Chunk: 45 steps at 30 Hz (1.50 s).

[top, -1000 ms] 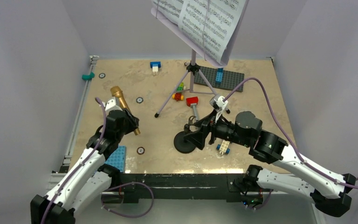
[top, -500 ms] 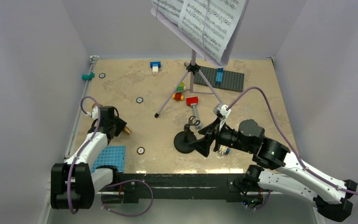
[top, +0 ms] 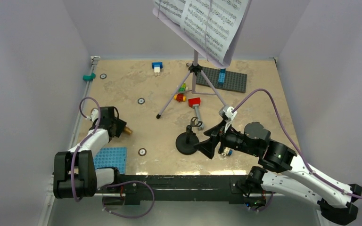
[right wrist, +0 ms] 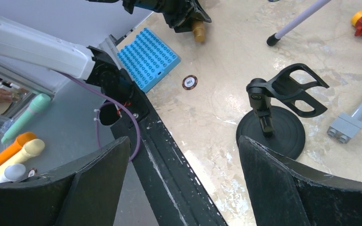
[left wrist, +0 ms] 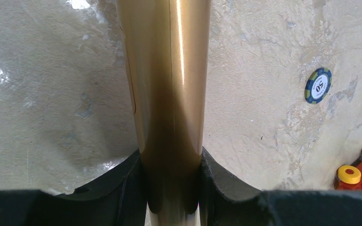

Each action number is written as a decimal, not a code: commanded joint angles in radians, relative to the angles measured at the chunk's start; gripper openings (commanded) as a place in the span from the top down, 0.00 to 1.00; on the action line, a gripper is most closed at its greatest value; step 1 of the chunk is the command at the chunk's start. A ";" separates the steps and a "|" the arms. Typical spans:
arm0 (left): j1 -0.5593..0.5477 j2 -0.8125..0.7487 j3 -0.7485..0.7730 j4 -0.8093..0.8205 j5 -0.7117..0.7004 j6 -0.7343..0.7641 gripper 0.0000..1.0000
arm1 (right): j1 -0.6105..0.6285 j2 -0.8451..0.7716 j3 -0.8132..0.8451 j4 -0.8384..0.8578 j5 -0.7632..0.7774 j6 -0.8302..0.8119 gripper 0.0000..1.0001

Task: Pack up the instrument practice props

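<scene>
My left gripper [top: 114, 126] is shut on the gold microphone [left wrist: 172, 94] low over the table's left side. In the top view only the microphone's gold tail end [top: 127, 131] shows past the fingers. The small black mic stand [top: 187, 141] stands upright near the front middle, its empty clip [right wrist: 296, 89] on top. My right gripper [top: 208, 147] hovers just right of its round base, jaws wide open and empty [right wrist: 184, 141]. The lavender tripod music stand [top: 195, 70] rises at the back, with white sheet-music pages [top: 207, 23] on its desk.
A blue studded plate [top: 111, 159] lies at the front left. A red-headed hammer [top: 195, 104], coloured bricks [top: 181, 94] and a grey baseplate [top: 224, 77] sit around the tripod legs. Poker chips [top: 142, 151] dot the table. Coloured toy microphones [right wrist: 19, 146] lie beyond the front edge.
The left arm has folded back toward the left edge with the microphone, now mostly hidden under the gripper. The right gripper has drawn slightly back from the mic stand, still open.
</scene>
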<state>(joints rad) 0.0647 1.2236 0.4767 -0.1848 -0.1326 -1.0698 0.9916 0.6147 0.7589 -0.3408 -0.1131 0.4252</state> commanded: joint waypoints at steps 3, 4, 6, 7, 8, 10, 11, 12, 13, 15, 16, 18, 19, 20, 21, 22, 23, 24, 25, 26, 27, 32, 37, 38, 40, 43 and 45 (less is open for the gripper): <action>0.006 0.044 0.025 -0.053 0.010 -0.027 0.66 | -0.004 -0.010 0.051 -0.019 0.043 -0.024 0.10; 0.005 0.042 0.025 -0.056 0.010 -0.027 0.66 | -0.004 -0.012 0.051 -0.023 0.045 -0.024 0.10; 0.006 0.037 0.026 -0.068 0.008 -0.027 0.65 | -0.004 -0.018 0.051 -0.030 0.052 -0.024 0.10; 0.005 0.032 0.026 -0.076 0.006 -0.027 0.64 | -0.003 -0.022 0.050 -0.032 0.056 -0.024 0.10; 0.006 0.030 0.026 -0.085 0.004 -0.027 0.64 | -0.004 -0.024 0.049 -0.036 0.058 -0.025 0.10; 0.005 0.018 0.027 -0.109 -0.001 -0.024 0.62 | -0.003 -0.033 0.047 -0.040 0.063 -0.023 0.10; 0.005 0.012 0.027 -0.116 -0.002 -0.020 0.60 | -0.004 -0.036 0.043 -0.041 0.066 -0.022 0.10; 0.005 0.005 0.027 -0.125 -0.003 -0.015 0.58 | -0.004 -0.040 0.042 -0.041 0.067 -0.022 0.10; 0.005 -0.005 0.026 -0.131 -0.005 -0.011 0.54 | -0.004 -0.042 0.040 -0.040 0.068 -0.021 0.10; 0.004 -0.026 0.019 -0.142 -0.012 -0.009 0.47 | -0.004 -0.047 0.038 -0.037 0.069 -0.020 0.10; 0.005 -0.036 0.017 -0.149 -0.018 -0.009 0.44 | -0.003 -0.049 0.037 -0.037 0.069 -0.019 0.10; 0.005 -0.051 0.014 -0.164 -0.027 -0.004 0.41 | -0.003 -0.054 0.038 -0.037 0.067 -0.017 0.10; 0.005 -0.056 0.013 -0.171 -0.031 -0.003 0.40 | -0.004 -0.056 0.036 -0.036 0.067 -0.016 0.10; 0.005 -0.062 0.011 -0.176 -0.036 -0.002 0.39 | -0.004 -0.061 0.035 -0.036 0.068 -0.014 0.10; 0.005 -0.067 0.007 -0.178 -0.041 -0.002 0.37 | -0.004 -0.063 0.034 -0.037 0.070 -0.013 0.10; 0.005 -0.071 0.002 -0.179 -0.043 -0.003 0.34 | -0.003 -0.068 0.032 -0.036 0.070 -0.011 0.10; 0.005 -0.074 -0.002 -0.180 -0.044 -0.004 0.33 | -0.002 -0.072 0.031 -0.036 0.069 -0.009 0.10; 0.005 -0.079 -0.004 -0.182 -0.044 -0.004 0.32 | -0.004 -0.073 0.028 -0.037 0.069 -0.008 0.10; 0.005 -0.087 -0.005 -0.185 -0.042 -0.004 0.31 | -0.003 -0.076 0.029 -0.038 0.069 -0.007 0.10; 0.005 -0.101 -0.007 -0.186 -0.040 -0.004 0.30 | -0.003 -0.078 0.026 -0.040 0.069 -0.006 0.10; 0.005 -0.119 -0.009 -0.191 -0.041 -0.004 0.30 | -0.004 -0.081 0.025 -0.042 0.069 -0.005 0.10; 0.004 -0.265 0.009 -0.232 -0.031 0.019 0.24 | -0.003 -0.085 0.022 -0.048 0.074 -0.006 0.10; 0.003 -0.417 0.076 -0.262 0.015 0.045 0.00 | -0.004 -0.068 0.033 -0.047 0.079 -0.017 0.10; 0.002 -0.442 0.087 -0.254 0.037 0.052 0.00 | -0.003 -0.063 0.034 -0.047 0.080 -0.018 0.10; -0.011 -0.498 0.093 -0.212 0.090 0.070 0.00 | -0.004 -0.062 0.031 -0.047 0.090 -0.022 0.10; -0.099 -0.565 0.064 -0.080 0.173 0.150 0.00 | -0.004 -0.080 0.008 -0.047 0.119 -0.023 0.10; -0.219 -0.594 0.047 0.003 0.208 0.232 0.00 | -0.003 -0.111 -0.010 -0.051 0.152 -0.023 0.10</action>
<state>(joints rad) 0.0006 0.6811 0.5270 -0.3664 -0.0582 -0.9913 0.9916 0.5465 0.7631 -0.4046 -0.0288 0.4175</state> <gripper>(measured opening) 0.996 0.896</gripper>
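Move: The gold microphone is already in the left gripper, pinched towards its tail and down by the table; its middle is about 5 cm left and 2 cm ahead of that hand, level with it. The blue plate lies roughly 17 cm back and 6 cm left, the near poker chip 12 cm back and 12 cm right, both about 2 cm below. From the right hand, the microphone is some 46 cm left, 19 cm ahead and 26 cm below. Let the left gripper hold the microphone still briefly, then spread the fingers to let go of it while drawing back about 3 cm, low over the table. Once clear, open fully and lift briskly some 13 cm straight off it, tipping the fingers up and outward by about 25 degrees and swinging right at the end, away from the microphone. ##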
